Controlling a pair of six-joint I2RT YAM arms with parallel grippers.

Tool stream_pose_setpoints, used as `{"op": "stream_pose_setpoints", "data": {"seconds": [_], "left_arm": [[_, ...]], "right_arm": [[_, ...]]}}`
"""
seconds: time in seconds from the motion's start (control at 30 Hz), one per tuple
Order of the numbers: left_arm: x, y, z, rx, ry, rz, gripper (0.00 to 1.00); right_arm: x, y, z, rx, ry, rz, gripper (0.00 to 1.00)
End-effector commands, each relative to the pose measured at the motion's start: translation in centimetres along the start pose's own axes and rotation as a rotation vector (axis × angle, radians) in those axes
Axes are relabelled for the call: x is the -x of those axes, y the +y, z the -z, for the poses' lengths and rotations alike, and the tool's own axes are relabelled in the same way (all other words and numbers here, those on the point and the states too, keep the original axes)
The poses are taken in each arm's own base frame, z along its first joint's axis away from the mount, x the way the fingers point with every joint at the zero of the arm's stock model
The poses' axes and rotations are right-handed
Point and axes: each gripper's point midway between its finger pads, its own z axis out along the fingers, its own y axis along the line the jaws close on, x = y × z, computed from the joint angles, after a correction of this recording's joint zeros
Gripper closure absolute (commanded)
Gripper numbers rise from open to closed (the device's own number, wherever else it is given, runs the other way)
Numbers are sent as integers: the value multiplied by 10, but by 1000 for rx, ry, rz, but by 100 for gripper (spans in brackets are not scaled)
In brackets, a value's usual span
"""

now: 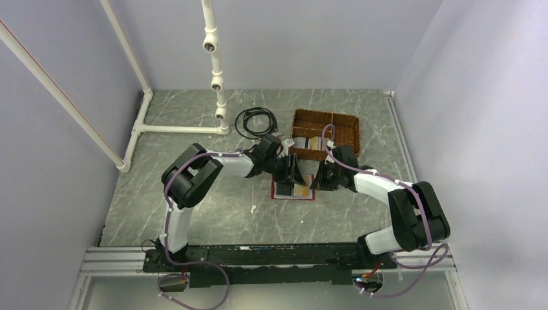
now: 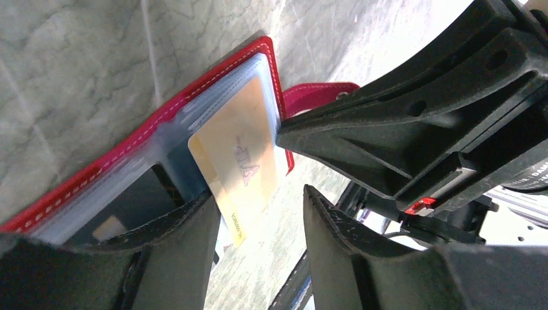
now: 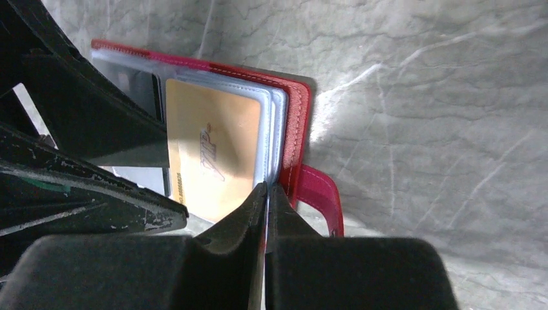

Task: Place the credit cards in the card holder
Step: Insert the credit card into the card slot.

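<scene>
The red card holder (image 1: 294, 190) lies open on the table, its clear sleeves up. A tan credit card (image 2: 240, 161) sits partly in a right-hand sleeve, its lower corner sticking out; it also shows in the right wrist view (image 3: 210, 152). A dark card (image 2: 132, 206) sits in the left sleeve. My left gripper (image 2: 258, 203) is open, its jaws straddling the tan card's free corner. My right gripper (image 3: 266, 188) is shut on the holder's (image 3: 296, 116) sleeve edge beside the red snap tab (image 3: 323, 194).
A brown wicker basket (image 1: 342, 123) stands just behind the holder, with pale cards (image 1: 313, 143) in its near part. A coiled black cable (image 1: 255, 121) and a white pipe frame (image 1: 181, 128) lie at the back left. Both arms crowd the holder.
</scene>
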Motion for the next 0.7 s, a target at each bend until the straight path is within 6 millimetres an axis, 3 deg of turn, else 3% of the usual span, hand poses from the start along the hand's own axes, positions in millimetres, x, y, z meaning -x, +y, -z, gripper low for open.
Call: {"op": "stream_pose_setpoints", "data": {"seconds": [0.0,0.13,0.33,0.4,0.6,0.67], "left_arm": [[-22,-53,-27,-227,63,-88,45],[-20,-55,-19,-231,39,-99,44],[-9,-16,18,107,21,-148,39],[-12,-6,30,194,51,-160,24],[-11,-6,51,277,43,-204,12],[-8,-9,54,280,29,-206,16]], "right_arm": [[3,16,-4,68,-2,23,97],[1,18,-1,78,-2,16,97],[4,14,13,46,-23,26,87],[7,13,19,35,-34,38,81],[15,17,29,44,-47,60,73],[15,22,30,70,-46,55,72]]}}
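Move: The tan card sits partly in its clear slot in the card holder, its middle about 2 cm right of my left hand, 1 cm farther out and 1 cm below; the black card lies some 4 cm left and 1 cm out. The wicker box is roughly 20 cm farther out and 9 cm to the right. From my right hand, closed at the slot's right edge, the tan card is about 4 cm left and 1 cm out, the red strap 3 cm right and level. With my left fingertips at the tan card's left edge I push it right along its slot, about 2 cm, while my right fingers keep their pinch on the sleeve's right edge. Then I draw the left hand back some 4 cm to the left, rising a little, opening the fingers nearly wide and tipping them more steeply down; my right fingers part slightly and lift 2 cm clear. ##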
